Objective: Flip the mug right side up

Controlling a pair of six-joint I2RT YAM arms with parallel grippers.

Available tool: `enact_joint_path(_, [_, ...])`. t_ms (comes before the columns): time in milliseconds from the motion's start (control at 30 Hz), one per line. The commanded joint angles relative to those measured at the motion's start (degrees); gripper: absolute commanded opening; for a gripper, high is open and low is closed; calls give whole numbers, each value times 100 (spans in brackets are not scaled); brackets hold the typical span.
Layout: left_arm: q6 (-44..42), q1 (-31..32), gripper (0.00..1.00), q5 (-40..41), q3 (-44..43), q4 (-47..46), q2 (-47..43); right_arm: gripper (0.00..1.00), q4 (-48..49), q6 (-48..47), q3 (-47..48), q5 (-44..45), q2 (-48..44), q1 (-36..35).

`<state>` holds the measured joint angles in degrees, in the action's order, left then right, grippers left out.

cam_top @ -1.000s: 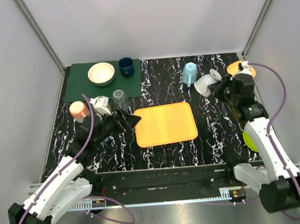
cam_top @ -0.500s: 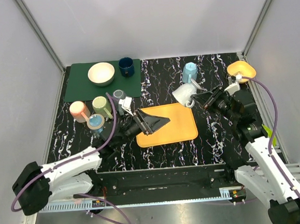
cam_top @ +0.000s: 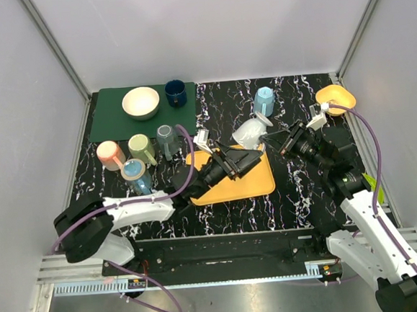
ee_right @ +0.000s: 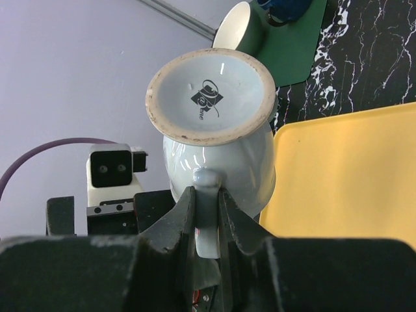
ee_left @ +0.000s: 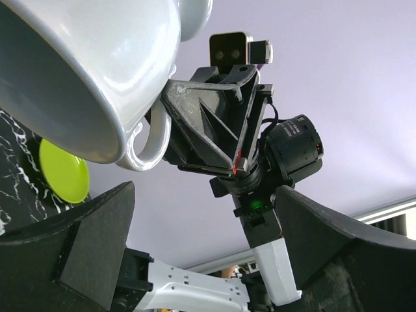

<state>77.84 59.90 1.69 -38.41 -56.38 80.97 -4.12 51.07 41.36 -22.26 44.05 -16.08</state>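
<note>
The white mug (cam_top: 250,132) hangs tilted above the far edge of the orange tray (cam_top: 260,182). My right gripper (cam_top: 271,139) is shut on its handle (ee_right: 208,218). In the right wrist view the mug's base (ee_right: 209,91) with a dark logo faces the camera. In the left wrist view the mug (ee_left: 78,65) fills the upper left, mouth turned down towards the left gripper. My left gripper (cam_top: 250,158) stands open just beside the mug, its fingers (ee_left: 97,240) wide apart with nothing between them.
A green mat (cam_top: 112,124) at the back left carries a white bowl (cam_top: 141,103) and a dark blue cup (cam_top: 175,93). Several cups (cam_top: 141,148) stand at the left. A light blue cup (cam_top: 264,101) and an orange bowl (cam_top: 336,99) sit at the back right. A lime plate (ee_left: 62,179) lies at the right.
My left arm has reached rightwards across the tray until its open gripper is beside the mug. The right gripper has carried the mug left off the table and over the tray's edge.
</note>
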Motion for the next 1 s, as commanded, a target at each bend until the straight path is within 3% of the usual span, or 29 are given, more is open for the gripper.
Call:
enact_joint_path(0, [442, 110, 91, 103, -412, -1120, 375, 0, 781, -176, 170, -279, -143, -53])
enact_joint_path(433, [284, -4, 82, 595, -272, -1217, 464, 0, 808, -273, 302, -630, -230, -53])
enact_joint_path(767, [240, -435, 61, 613, -61, -1578, 411, 0, 781, -273, 21, -850, -415, -106])
enact_joint_path(967, [240, -619, 53, 552, -35, -1779, 437, 0, 799, -255, -102, -955, -494, -150])
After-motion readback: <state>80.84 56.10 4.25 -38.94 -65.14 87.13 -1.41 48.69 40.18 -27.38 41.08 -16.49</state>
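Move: The mug hangs tipped on its handle from the right fingers, its middle about 9 cm ahead, 2 cm right and some 4 cm above the open left hand; from the right hand it lies roughly 3 cm ahead, 4 cm left and 4 cm higher. The tray's middle is about 3 cm ahead and 5 cm left of the left hand, 25 cm below. The blue mug stands some 17 cm ahead and 5 cm right of the right hand, 22 cm lower. Rightward by about 2 cm at first, then forward some 4 cm while easing back left, the left hand brings its fingers up to the handle, narrowing from nearly wide open to about half, one fingertip coming against the handle by the rim. The right hand keeps its pinch on the handle, drawing back about 2 cm and slightly up, with a small upward tilt. ##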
